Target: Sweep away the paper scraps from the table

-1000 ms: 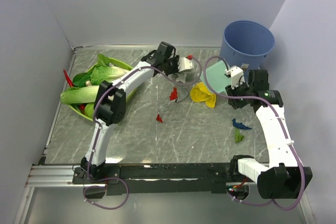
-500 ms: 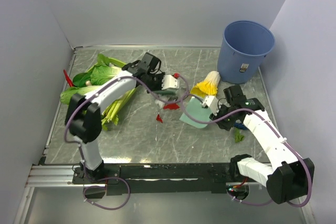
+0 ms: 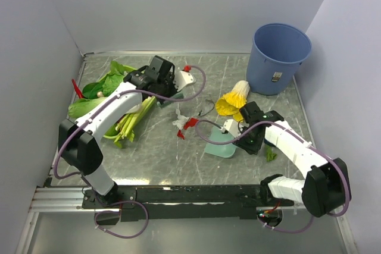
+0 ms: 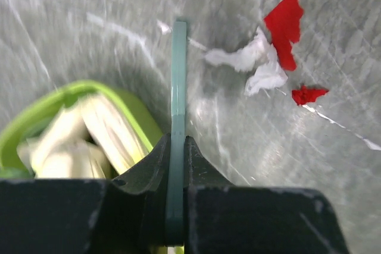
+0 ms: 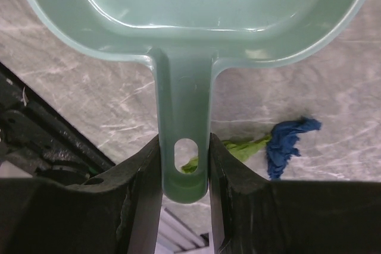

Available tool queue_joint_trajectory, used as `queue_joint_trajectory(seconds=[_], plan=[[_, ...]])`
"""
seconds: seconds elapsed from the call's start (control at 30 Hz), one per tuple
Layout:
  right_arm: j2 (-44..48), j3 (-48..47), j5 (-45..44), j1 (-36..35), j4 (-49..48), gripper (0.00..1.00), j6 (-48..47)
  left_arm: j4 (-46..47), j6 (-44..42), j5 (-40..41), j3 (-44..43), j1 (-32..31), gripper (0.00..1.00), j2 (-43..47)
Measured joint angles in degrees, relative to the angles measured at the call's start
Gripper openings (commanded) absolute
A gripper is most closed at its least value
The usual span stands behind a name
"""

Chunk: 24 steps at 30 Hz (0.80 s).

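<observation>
Red [image 4: 284,22] and white [image 4: 256,66] paper scraps lie together mid-table [image 3: 183,123], with a small red scrap [image 4: 308,94] beside them. A blue wad [image 5: 290,144] and a green wad [image 3: 271,154] rest near the right arm. My left gripper [image 4: 177,144] [image 3: 168,90] is shut on a thin teal sweeping tool [image 4: 178,75], seen edge-on, whose tip sits just left of the white scrap. My right gripper [image 5: 184,141] [image 3: 241,137] is shut on the handle of the pale green dustpan [image 3: 218,142], which is held above the table [image 3: 155,159] right of the red scraps.
A blue bucket [image 3: 280,49] stands at the back right. A yellow-and-white frilly vegetable [image 3: 232,102] lies just behind the dustpan. On the left, a green bowl [image 4: 53,102] of leafy vegetables [image 3: 116,84] is next to my left gripper. Pale walls enclose the table.
The left arm pulled back and left toward the bowl with its tool. The right arm carried the dustpan from beside the bucket down to mid-table. Red and white scraps now lie bunched together.
</observation>
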<state>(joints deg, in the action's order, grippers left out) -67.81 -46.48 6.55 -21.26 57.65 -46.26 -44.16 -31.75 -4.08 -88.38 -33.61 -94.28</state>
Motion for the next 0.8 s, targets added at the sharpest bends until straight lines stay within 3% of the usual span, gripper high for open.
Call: queue_joint_trajectory(seconds=[0.37, 0.8], plan=[[-12.68, -3.52, -0.55, -6.21, 2.43, 0.00, 6.88, -12.24, 16.02, 5.11, -3.34, 0.13, 0.01, -5.20], [-28.96, -19.10, 2.34, -8.52, 4.59, 0.00, 14.73, -14.21, 23.34, -8.17, -9.53, 0.90, 0.01, -12.24]])
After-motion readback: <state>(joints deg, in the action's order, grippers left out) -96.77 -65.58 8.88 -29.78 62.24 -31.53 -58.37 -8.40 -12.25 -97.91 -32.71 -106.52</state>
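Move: The left hand, holding the brush, has the white scrap some 6 cm back, 4 cm to its right and 18 cm below. The larger red scrap touches it, about 8 cm back and 7 cm right of the hand; the small red scrap lies 12 cm back and 4 cm right. From the right hand, which holds the dustpan's handle with the pan pointing left, the white scrap is about 11 cm ahead, 26 cm left and 7 cm down, the larger red one 9 cm ahead and 23 cm left. The left hand keeps its grip on the brush and lowers it about 5 cm while drawing back some 4 cm and first easing left, tipping its fingers back under it by roughly 25 degrees with a counter-clockwise turn, then sweeps about 4 cm to the right along the table, the brush head now against the white scrap. Meanwhile the right hand, still gripping the dustpan, sinks about 2 cm and draws slightly back, then slides it left and forward, about 6 cm left overall, towards the scraps to meet the brush, its fingertips tilting back some 15 degrees. ##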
